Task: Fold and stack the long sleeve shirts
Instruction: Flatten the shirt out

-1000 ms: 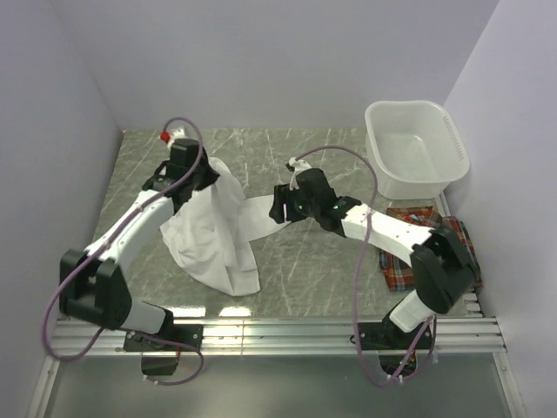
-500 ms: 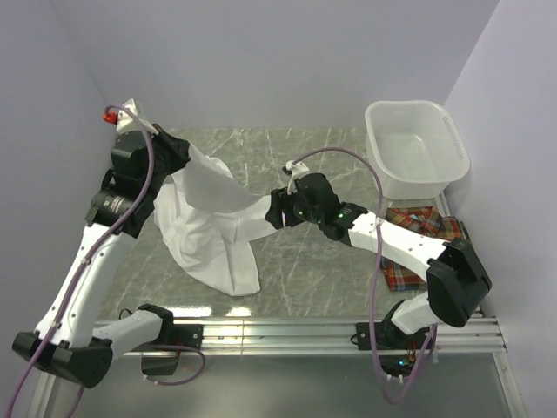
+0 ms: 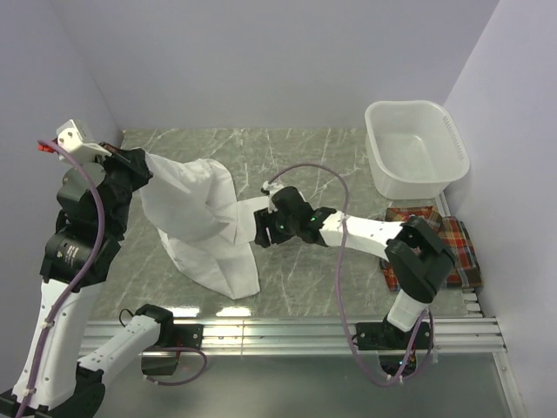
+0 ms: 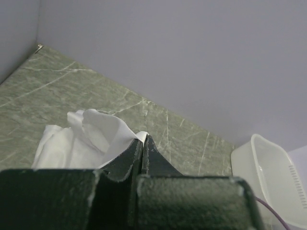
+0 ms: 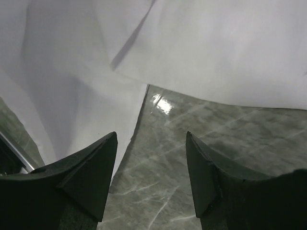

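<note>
A plain white shirt [image 3: 204,226] hangs from my left gripper [image 3: 139,167], raised high at the far left, its lower part trailing on the marble table. In the left wrist view the jaws are shut on a white fold of the shirt [image 4: 103,132], pinched at the gripper [image 4: 144,137] tips. My right gripper [image 3: 259,228] is low at the shirt's right edge, open; in the right wrist view the gripper [image 5: 151,139] shows bare marble between its fingers and white cloth [image 5: 72,96] just ahead. The plaid shirt [image 3: 457,257] lies folded at the right, partly behind the right arm.
A white plastic basin [image 3: 416,148] stands at the back right. Grey walls close in the left, back and right sides. A metal rail [image 3: 287,331] runs along the near edge of the table.
My left arm has swung up and to the left, lifting and stretching the white shirt. My right gripper has moved left toward the shirt's edge, staying open.
</note>
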{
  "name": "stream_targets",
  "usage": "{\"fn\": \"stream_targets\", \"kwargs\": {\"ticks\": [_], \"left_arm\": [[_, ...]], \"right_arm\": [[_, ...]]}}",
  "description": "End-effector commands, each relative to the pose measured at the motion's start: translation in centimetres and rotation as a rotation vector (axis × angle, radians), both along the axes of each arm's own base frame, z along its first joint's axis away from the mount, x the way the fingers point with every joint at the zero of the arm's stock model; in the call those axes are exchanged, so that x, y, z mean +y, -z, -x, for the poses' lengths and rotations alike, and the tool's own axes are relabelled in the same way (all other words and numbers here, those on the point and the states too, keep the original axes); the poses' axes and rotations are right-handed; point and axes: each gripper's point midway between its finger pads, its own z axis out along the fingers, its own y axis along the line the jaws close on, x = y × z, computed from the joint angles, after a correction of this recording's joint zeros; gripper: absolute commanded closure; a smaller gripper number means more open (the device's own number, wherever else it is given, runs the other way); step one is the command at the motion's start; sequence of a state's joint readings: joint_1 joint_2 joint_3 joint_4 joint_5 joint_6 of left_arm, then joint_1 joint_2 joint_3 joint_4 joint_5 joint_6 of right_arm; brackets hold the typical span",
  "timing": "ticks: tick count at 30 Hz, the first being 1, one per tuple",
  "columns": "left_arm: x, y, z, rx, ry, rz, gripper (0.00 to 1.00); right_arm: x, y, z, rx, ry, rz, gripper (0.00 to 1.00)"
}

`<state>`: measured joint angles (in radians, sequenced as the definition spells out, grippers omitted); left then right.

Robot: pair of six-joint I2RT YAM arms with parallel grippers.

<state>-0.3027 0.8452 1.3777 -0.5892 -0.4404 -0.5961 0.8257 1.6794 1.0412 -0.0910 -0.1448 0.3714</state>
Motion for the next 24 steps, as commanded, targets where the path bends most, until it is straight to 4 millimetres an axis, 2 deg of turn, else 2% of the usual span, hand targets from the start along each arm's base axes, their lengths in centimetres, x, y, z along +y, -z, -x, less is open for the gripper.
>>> {"fn": "stream_targets", "kwargs": {"ticks": [1,3,5,7,11,15,17,18,19,20,24], "left_arm": [[1.3,-1.1,0.5,-0.018,-0.057,-0.034,0.99],[1.7,-0.7,0.7,-0.008,-0.078,-0.042,1.0],[2.3,-0.5,0.9,0.002,-0.107,-0.053,0.99],[2.7,-0.3,1.0,0.008,-0.128,-0.058,0.99],[2.7,0.3,0.8,0.02,-0.135,-0.059,0.99],[2.7,0.9,0.3,0.039,-0.144,-0.067,0.99],[2.8,1.3,0.2,0.053,-0.153,-0.074,0.99],[3.0,1.4,0.1,0.058,-0.163,-0.078,1.0],[3.1,1.5,0.1,0.063,-0.171,-0.08,0.99],[3.2,1.8,0.0,0.078,-0.18,-0.086,0.99],[3.4,2.8,-0.8,0.102,-0.205,-0.102,0.99]], "right_arm": [[2.3,-0.4,1.2,0.021,-0.045,-0.02,0.34],[2.9,0.7,1.8,0.045,-0.066,0.0,0.34],[3.9,0.8,2.5,0.061,-0.098,0.007,0.35],[3.8,2.0,3.0,0.093,-0.099,0.059,0.36],[4.8,2.7,4.5,0.097,-0.147,0.105,0.37],[4.6,4.6,5.5,0.082,-0.172,0.225,0.37],[4.3,5.1,5.2,0.062,-0.16,0.281,0.39],[4.3,5.9,5.5,0.064,-0.166,0.311,0.41],[3.6,6.3,5.1,0.05,-0.148,0.361,0.47],[3.9,6.2,4.9,0.039,-0.142,0.371,0.5],[3.2,8.1,4.5,0.041,-0.13,0.452,0.68]]}}
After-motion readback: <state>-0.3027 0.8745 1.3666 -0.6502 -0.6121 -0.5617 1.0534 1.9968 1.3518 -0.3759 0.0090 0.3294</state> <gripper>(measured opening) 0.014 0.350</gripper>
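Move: My left hand already holds one part of the white shirt high up. My open right hand is going for the shirt's right-hand edge, which lies about 5 cm back, 6 cm to its left and 7 cm below. The loose sleeve's middle is some 6 cm straight ahead of that hand, and the shirt's near corner is about 15 cm back and 2 cm to its left. From my left hand the edge lies 5 cm back, 17 cm to the right and about 42 cm below. I sink my right hand about 6 cm while drawing it back and leftward some 5 cm each, away from the sleeve and onto the shirt's right-hand edge. I tip its fingers steeper towards the table and begin to close them on the cloth, to roughly half their starting gap. My left hand keeps its pinch up high, easing about 3 cm left and a little down, with a slight counter-clockwise turn. ##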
